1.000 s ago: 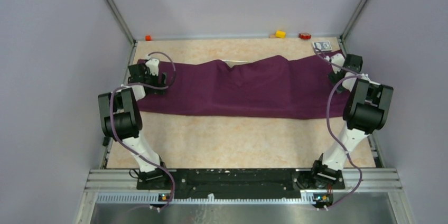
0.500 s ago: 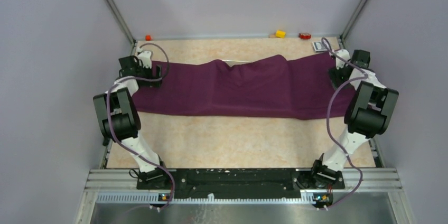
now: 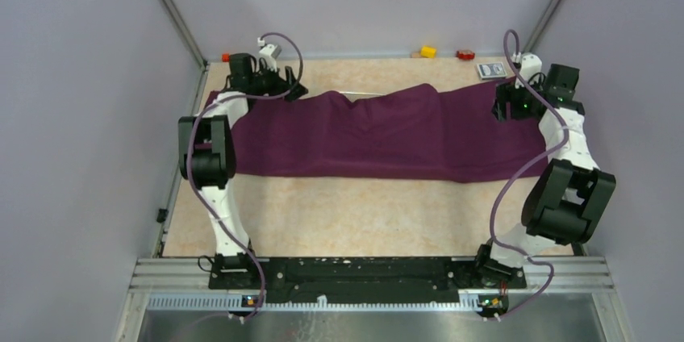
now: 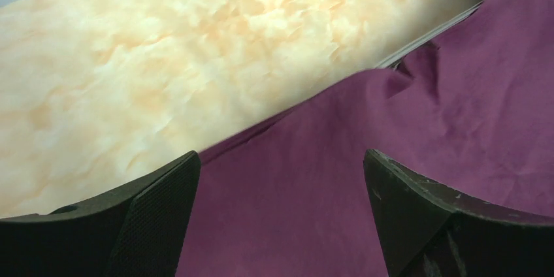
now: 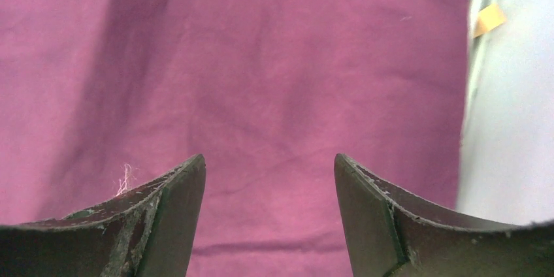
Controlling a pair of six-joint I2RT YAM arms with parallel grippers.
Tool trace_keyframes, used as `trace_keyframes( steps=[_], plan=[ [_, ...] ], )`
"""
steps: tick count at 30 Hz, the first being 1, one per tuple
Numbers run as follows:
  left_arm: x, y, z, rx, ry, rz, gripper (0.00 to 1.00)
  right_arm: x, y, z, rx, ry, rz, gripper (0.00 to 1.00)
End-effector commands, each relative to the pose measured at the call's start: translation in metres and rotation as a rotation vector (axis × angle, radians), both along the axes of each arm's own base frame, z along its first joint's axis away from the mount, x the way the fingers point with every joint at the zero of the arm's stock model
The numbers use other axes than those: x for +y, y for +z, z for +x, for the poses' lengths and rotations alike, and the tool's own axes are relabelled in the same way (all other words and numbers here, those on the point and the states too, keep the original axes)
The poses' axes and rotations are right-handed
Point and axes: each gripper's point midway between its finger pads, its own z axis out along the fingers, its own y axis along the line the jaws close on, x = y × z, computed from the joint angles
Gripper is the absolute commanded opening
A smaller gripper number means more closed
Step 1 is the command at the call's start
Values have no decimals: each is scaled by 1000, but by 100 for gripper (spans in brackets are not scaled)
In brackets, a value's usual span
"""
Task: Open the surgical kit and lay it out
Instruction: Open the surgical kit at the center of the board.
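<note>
The dark purple cloth wrap (image 3: pixel 379 136) lies spread in a long band across the far half of the table, humped in the middle over whatever it covers. A thin silver tray edge (image 3: pixel 363 93) peeks out behind it and shows as a pale rim (image 4: pixel 431 32) in the left wrist view. My left gripper (image 3: pixel 294 89) hangs open over the cloth's far left edge (image 4: pixel 392 127), nothing between its fingers (image 4: pixel 281 159). My right gripper (image 3: pixel 502 106) stands open above the cloth's right end (image 5: pixel 261 61), its jaws (image 5: pixel 269 158) empty. No clamps or tweezers show.
Along the back wall sit an orange block (image 3: pixel 227 57), a yellow block (image 3: pixel 427 52) and a red block (image 3: pixel 465 55). A blue-white card packet (image 3: pixel 491 70) lies at the back right corner. Enclosure walls stand close on both sides.
Both arms have drawn away from the cloth's ends and stretched toward the back. The left gripper swung right along the far edge and opened wider. The cloth stays flat.
</note>
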Motion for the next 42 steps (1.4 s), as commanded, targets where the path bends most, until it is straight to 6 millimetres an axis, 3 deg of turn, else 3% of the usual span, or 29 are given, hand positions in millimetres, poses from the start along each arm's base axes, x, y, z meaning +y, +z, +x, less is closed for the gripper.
trace_keyframes(
  steps=[1, 7, 11, 21, 38, 42],
  plan=[
    [-32, 14, 19, 24, -116, -169, 99, 31, 11, -22, 2, 58, 96, 71],
    [-58, 2, 25, 76, -211, -244, 99, 35, 5, -36, 28, 58, 91, 71],
    [-86, -8, 21, 104, -289, -280, 99, 39, -1, -41, 45, 63, 102, 71],
    [-110, -19, 8, 166, -385, -321, 98, 40, -15, -46, 73, 64, 107, 71],
    [-112, -3, -11, 188, -420, -346, 46, 39, -24, -48, 92, 72, 101, 71],
    [-111, 1, -11, 181, -414, -342, 43, 39, -26, -49, 97, 74, 98, 71]
  ],
)
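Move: The purple wrap's raised fold at the left end of the kit's tray lies about 12 cm to the left hand's right, 1 cm back and 5 cm below. The tray's bare metal rim is centred some 26 cm to that hand's right, about level fore and aft, 6 cm down; the opened left flap is centred 12 cm back, 13 cm left and 12 cm below. From the right hand the fold is roughly 60 cm left, 11 cm ahead and 8 cm lower. The left hand sweeps about 11 cm right and sinks some 4 cm towards the wrap's fold at the tray's left end, wide open, turning about 20 degrees clockwise while its left side dips and the fingers tip further down; there it stops and closes to a bit under half open with the cloth ridge between the fingers. The right hand, still partly open and empty, draws back 5 cm, left and down a little over the opened right flap, then holds still. ##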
